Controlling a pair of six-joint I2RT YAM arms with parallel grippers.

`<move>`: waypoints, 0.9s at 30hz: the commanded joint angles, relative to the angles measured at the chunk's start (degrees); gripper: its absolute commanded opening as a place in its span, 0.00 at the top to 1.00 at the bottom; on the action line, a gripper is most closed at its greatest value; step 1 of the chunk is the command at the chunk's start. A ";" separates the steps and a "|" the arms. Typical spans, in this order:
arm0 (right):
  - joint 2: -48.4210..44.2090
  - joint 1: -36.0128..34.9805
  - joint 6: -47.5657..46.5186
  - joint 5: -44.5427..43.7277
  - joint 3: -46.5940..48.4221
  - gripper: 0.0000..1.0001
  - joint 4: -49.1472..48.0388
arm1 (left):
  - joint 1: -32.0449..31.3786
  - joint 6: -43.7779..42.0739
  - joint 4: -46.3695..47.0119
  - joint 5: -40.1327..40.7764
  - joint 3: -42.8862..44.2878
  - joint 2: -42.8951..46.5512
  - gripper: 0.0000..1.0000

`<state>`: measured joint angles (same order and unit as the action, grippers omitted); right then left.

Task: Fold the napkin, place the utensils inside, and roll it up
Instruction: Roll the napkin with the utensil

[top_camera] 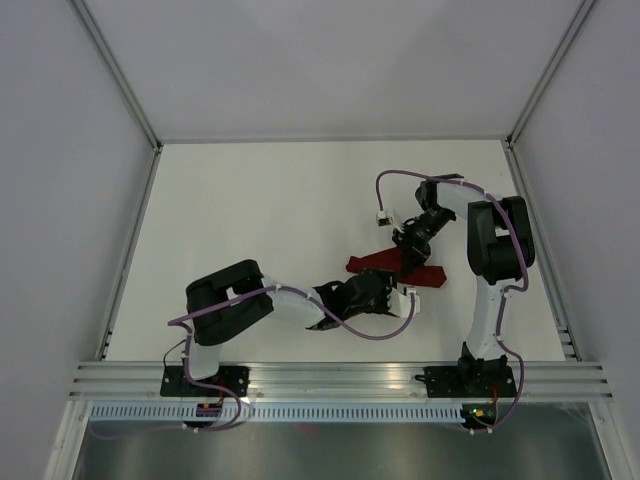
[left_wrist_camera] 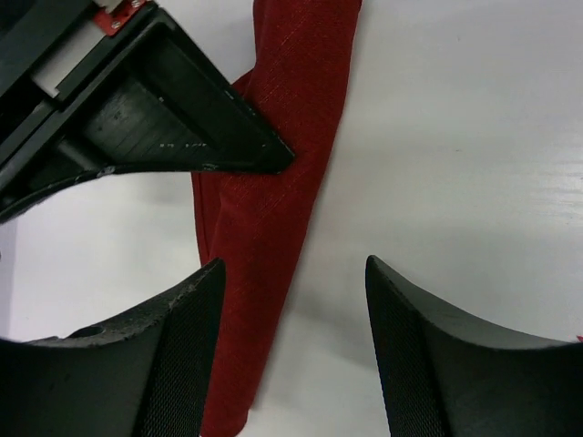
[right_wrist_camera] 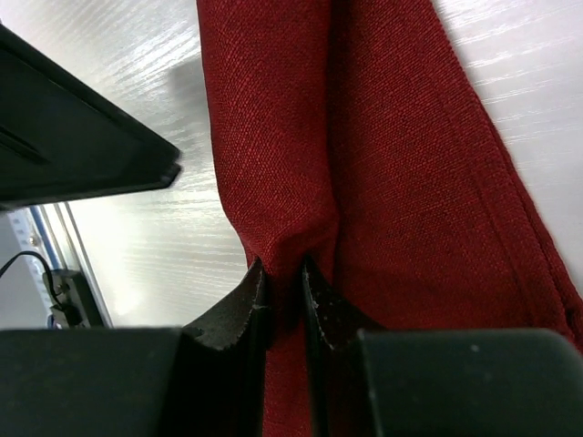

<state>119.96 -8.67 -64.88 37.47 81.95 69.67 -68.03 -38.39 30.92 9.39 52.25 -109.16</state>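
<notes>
The dark red napkin (top_camera: 385, 266) lies folded into a narrow strip on the white table, right of centre. My right gripper (top_camera: 412, 243) is shut on a fold of the napkin (right_wrist_camera: 301, 182) and pinches the cloth between its fingertips (right_wrist_camera: 248, 293). My left gripper (top_camera: 385, 297) is open and low over the napkin's near end (left_wrist_camera: 264, 209), with its left finger (left_wrist_camera: 173, 337) over the cloth and its right finger (left_wrist_camera: 428, 337) over bare table. The right gripper's body shows in the left wrist view (left_wrist_camera: 155, 118). No utensils are in view.
White walls with metal corner rails (top_camera: 130, 260) enclose the table. An aluminium rail (top_camera: 330, 378) runs along the near edge by the arm bases. A purple cable (top_camera: 400, 178) loops over the right arm.
</notes>
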 commanded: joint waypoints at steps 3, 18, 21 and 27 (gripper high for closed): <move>5.55 -0.74 -2.62 -6.71 -1.71 0.85 -4.10 | 0.00 -10.38 0.28 0.54 5.05 -3.76 0.32; 5.28 -0.74 -2.35 -7.33 -0.83 0.84 -3.93 | 3.95 -10.83 -13.32 -4.11 12.69 -8.61 0.47; 5.02 -0.74 -2.00 -7.15 -0.57 0.75 -4.19 | 4.66 -9.78 -19.47 -6.57 15.42 -9.31 0.63; -0.25 -0.12 2.38 -5.48 -0.39 0.43 -7.87 | 5.45 -5.21 -29.84 -12.63 19.99 -9.40 0.88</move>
<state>120.29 -8.75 -62.54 36.73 82.63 70.85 -63.61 -47.40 9.80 2.15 69.54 -117.19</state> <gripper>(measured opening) 0.541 0.177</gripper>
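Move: The left hand, fingers open, hangs on the near side of the rolled napkin; the stretch that its fingers will take lies about 3 cm ahead, 2 cm to its right and 2 cm below. The right gripper, already pinching the roll, is about 5 cm ahead of the left hand and 4 cm to its right. The napkin's loose flap lies beyond the roll, about 6 cm ahead of the left hand and 1 cm to its left. For the right hand, the roll is right between its fingers. The left hand reaches forward and slightly down and to its right, about 4 cm in all, while its wrist rolls some 15 degrees left side up, then shuts its wide-open fingers across the napkin roll close beside the right fingers. The right hand keeps its pinch and stays almost in place until the left fingers are closing, then spreads its own fingers around the roll to hand it over. ##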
